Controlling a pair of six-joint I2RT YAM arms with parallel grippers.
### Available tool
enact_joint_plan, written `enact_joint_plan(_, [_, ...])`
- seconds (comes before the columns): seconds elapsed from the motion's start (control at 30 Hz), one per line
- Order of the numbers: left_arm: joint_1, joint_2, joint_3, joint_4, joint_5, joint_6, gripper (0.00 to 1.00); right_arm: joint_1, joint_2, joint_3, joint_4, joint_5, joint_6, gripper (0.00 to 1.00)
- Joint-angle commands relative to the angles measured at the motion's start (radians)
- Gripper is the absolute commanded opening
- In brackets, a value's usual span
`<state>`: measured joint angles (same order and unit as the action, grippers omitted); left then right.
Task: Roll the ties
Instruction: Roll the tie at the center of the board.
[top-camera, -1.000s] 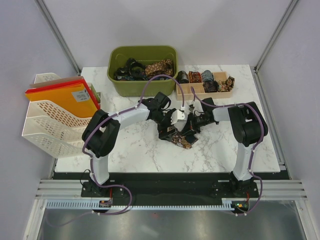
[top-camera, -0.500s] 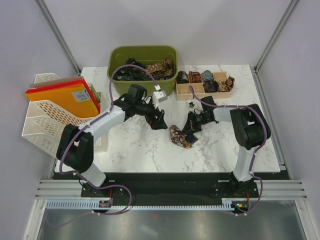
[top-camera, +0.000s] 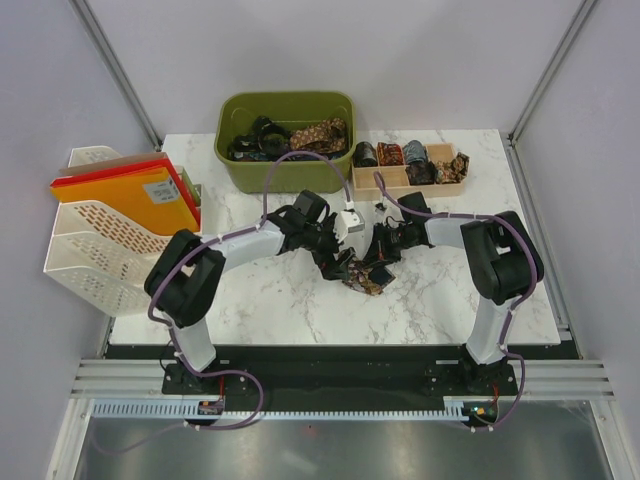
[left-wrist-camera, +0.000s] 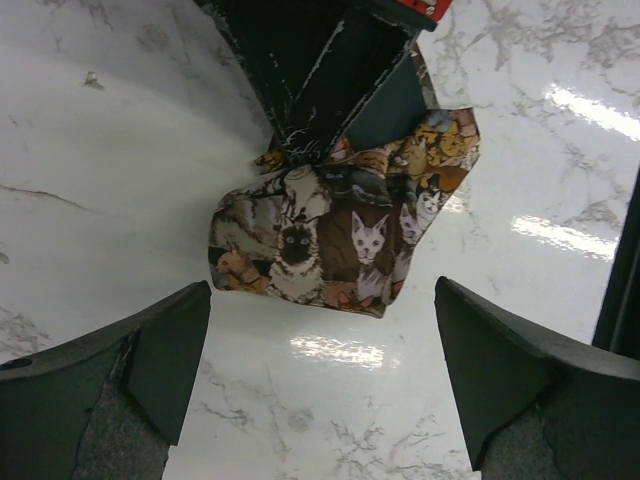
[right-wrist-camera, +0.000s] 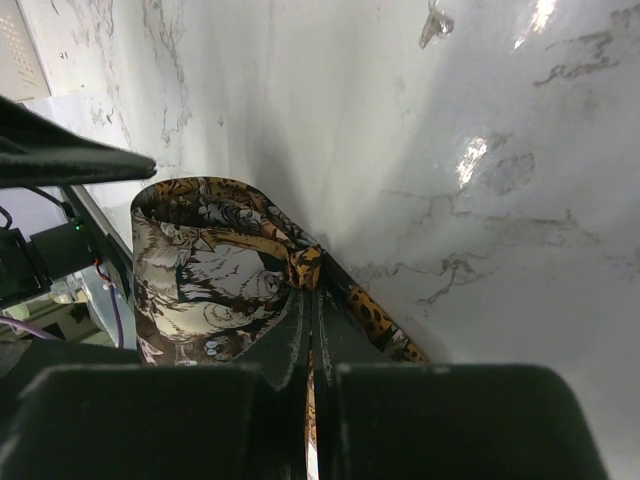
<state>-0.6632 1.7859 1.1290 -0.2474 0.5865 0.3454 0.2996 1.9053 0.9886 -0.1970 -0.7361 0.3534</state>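
A tie (top-camera: 366, 279) with a brown-gold animal print lies bunched in a loose fold at the middle of the marble table. In the left wrist view it shows cat faces (left-wrist-camera: 345, 240). My right gripper (top-camera: 384, 257) is shut on a pinch of this tie's fabric (right-wrist-camera: 205, 265), with the jaws (right-wrist-camera: 310, 300) closed tight on the cloth. My left gripper (top-camera: 345, 257) hovers just left of the tie, open and empty (left-wrist-camera: 320, 340), its fingers (left-wrist-camera: 160, 340) spread wide around bare marble in front of the fabric. The right gripper's dark fingers (left-wrist-camera: 330, 80) show above the tie there.
A green bin (top-camera: 285, 178) holding several loose ties stands at the back. A wooden tray (top-camera: 405, 183) with several rolled ties is to its right. A white file rack (top-camera: 100, 235) with orange folders (top-camera: 125, 195) stands at the left edge.
The left gripper, which had pulled back toward the bin half a second ago, has swung right again to the tie. The right gripper keeps its hold; the tie barely moved.
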Motion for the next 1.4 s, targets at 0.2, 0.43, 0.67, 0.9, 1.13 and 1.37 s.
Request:
enact_joint_plan(0.2, [-0.047, 0.059, 0.023, 0.063, -0.039, 0.153, 0.99, 0.01, -0.003, -0.042, 0.016, 0.136, -0.077, 0.0])
enact_joint_plan(0.43, [-0.073, 0.083, 0.035, 0.046, -0.022, 0.167, 0.77, 0.01, -0.009, -0.048, 0.022, 0.124, -0.079, 0.0])
enact_joint_plan(0.67, [-0.105, 0.061, -0.021, 0.031, -0.057, 0.216, 0.51, 0.01, 0.027, -0.004, -0.008, 0.104, -0.07, 0.09])
enact_joint_plan(0.9, [-0.136, 0.04, -0.051, -0.007, -0.122, 0.3, 0.35, -0.023, 0.067, 0.054, -0.033, 0.032, -0.027, 0.32])
enact_joint_plan(1.13, [-0.162, 0.122, 0.047, -0.15, -0.206, 0.323, 0.34, -0.08, 0.018, 0.116, -0.122, -0.062, 0.009, 0.53])
enact_joint_plan(1.37, [-0.177, 0.185, 0.121, -0.24, -0.254, 0.337, 0.34, -0.094, -0.077, 0.096, -0.234, -0.071, 0.001, 0.68])
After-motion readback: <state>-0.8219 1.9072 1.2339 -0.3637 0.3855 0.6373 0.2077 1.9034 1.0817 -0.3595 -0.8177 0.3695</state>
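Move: The rolled tie stands on the table about 4 cm to the left hand's right, 1 cm nearer the base and some 5 cm below its open fingers. The right hand already pinches its far edge; the roll's middle lies roughly 3 cm back and 1 cm left of that hand, at its height. The loose end with the dark lining lies about 4 cm to the right of the roll, level with it; the partitioned box is about 18 cm ahead and 8 cm right of the right hand. The left fingers close to about half open on the near and far sides of the tie roll, pinching its left part, after coming down nearly 4 cm and a little rightward and back, turning some 15 degrees clockwise. The right hand holds still at first, then opens, lets go of the roll's far edge and draws up, right and forward, about 3 cm in all. ##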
